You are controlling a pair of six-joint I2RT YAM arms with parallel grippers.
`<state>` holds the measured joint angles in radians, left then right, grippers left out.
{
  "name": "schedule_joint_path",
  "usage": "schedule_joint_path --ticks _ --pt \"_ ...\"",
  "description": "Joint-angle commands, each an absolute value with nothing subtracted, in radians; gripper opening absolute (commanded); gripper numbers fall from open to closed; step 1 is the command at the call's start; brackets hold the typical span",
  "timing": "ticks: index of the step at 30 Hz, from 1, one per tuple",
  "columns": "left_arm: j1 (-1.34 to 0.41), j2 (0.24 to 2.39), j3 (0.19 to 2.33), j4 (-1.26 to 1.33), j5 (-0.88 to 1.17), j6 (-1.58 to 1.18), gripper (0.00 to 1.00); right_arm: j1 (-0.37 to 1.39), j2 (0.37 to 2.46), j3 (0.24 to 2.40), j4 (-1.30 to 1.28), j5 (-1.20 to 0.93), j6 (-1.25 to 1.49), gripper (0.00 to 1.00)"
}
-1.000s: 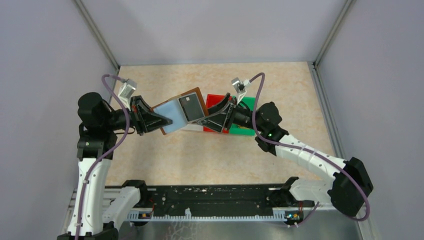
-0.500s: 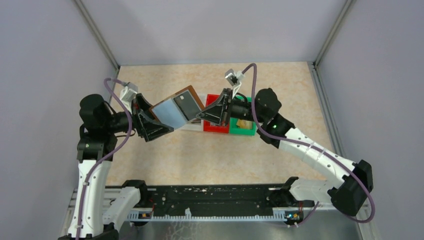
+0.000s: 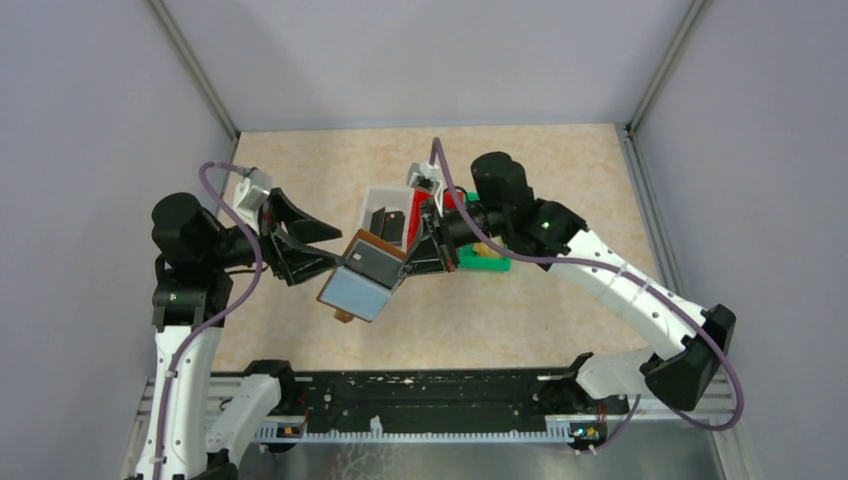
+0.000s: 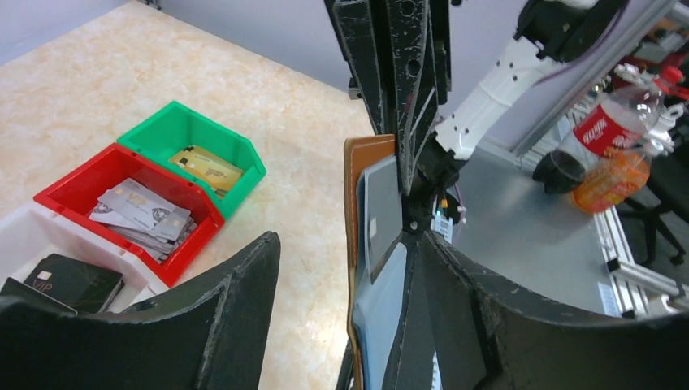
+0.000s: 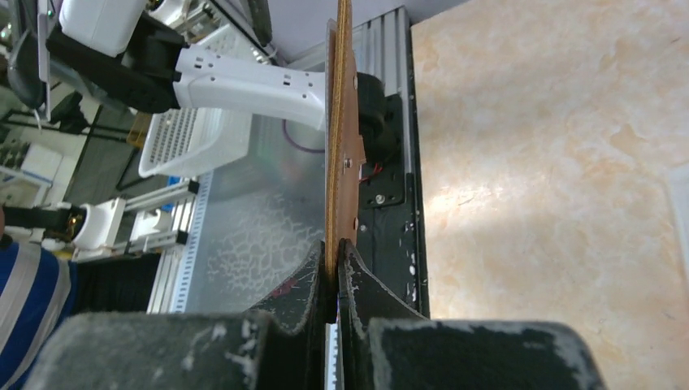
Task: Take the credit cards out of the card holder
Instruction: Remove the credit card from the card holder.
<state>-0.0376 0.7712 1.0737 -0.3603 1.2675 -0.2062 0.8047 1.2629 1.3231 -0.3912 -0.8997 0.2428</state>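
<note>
The brown card holder (image 3: pixel 352 293) hangs open above the table, its pale bluish sleeves facing up and a black credit card (image 3: pixel 373 266) in one sleeve. My right gripper (image 3: pixel 414 256) is shut on its right edge; in the right wrist view the card holder (image 5: pixel 342 146) stands edge-on, pinched by my right gripper (image 5: pixel 333 253). My left gripper (image 3: pixel 318 247) is open just left of it. In the left wrist view the card holder (image 4: pixel 356 244) stands in the gap of my left gripper (image 4: pixel 349 268), close to the right finger (image 4: pixel 504 325) and not clamped.
Three bins stand side by side behind the holder: a white bin (image 4: pixel 16 244) with black cards (image 4: pixel 71 281), a red bin (image 4: pixel 77 183) with silvery cards (image 4: pixel 142 213), and a green bin (image 4: pixel 171 130) with gold cards (image 4: pixel 208 167). The base rail (image 3: pixel 430 400) runs along the near edge.
My left gripper has opened and let go of the card holder. My right gripper has shut on its other edge and swung it nearer, off the bins.
</note>
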Motion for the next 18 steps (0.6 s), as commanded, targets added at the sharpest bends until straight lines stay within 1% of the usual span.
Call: schedule_joint_path --ticks 1,6,9,13,18 --pt "-0.036 0.751 1.030 -0.189 1.360 -0.314 0.67 0.856 1.316 1.453 -0.542 -0.950 0.118 0.00" --pt "-0.035 0.750 0.989 -0.168 1.408 -0.340 0.58 0.905 1.392 1.553 -0.629 -0.937 0.071 0.00" --pt "-0.035 0.747 0.981 -0.185 1.442 -0.337 0.55 0.916 1.438 1.618 -0.686 -0.926 0.047 0.00" --pt "-0.035 0.738 0.970 -0.204 1.460 -0.315 0.44 0.924 1.487 1.693 -0.733 -0.930 0.020 0.00" --pt "-0.035 0.739 0.958 -0.215 1.477 -0.324 0.27 0.938 1.556 1.787 -0.783 -0.935 0.005 0.00"
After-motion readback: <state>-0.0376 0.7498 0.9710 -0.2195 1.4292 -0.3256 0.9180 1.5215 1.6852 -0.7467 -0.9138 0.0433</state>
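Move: The card holder, spread open, has its middle about 4 cm to the right of the left hand and 4 cm back, roughly 1 cm lower, its near edge already between the open fingers. The right hand pinches its other side; the left fingertips lie some 10 cm to the right hand's left and 3 cm ahead. The white tray is about 17 cm ahead of the left hand and 5 cm to its right, the red tray 16 cm ahead and 15 cm right, both roughly 35 cm below. Keeping its pinch on the card holder, the right hand carries it left about 3.5 cm and back some 2 cm, towards the left gripper, turning roughly 10 degrees counter-clockwise with its left side dipping. Meanwhile the left hand comes back about 2.5 cm and sinks slightly, swings about 10 degrees clockwise, and narrows its fingers around the holder's edge without shutting fully; whether they touch it can't be seen. ##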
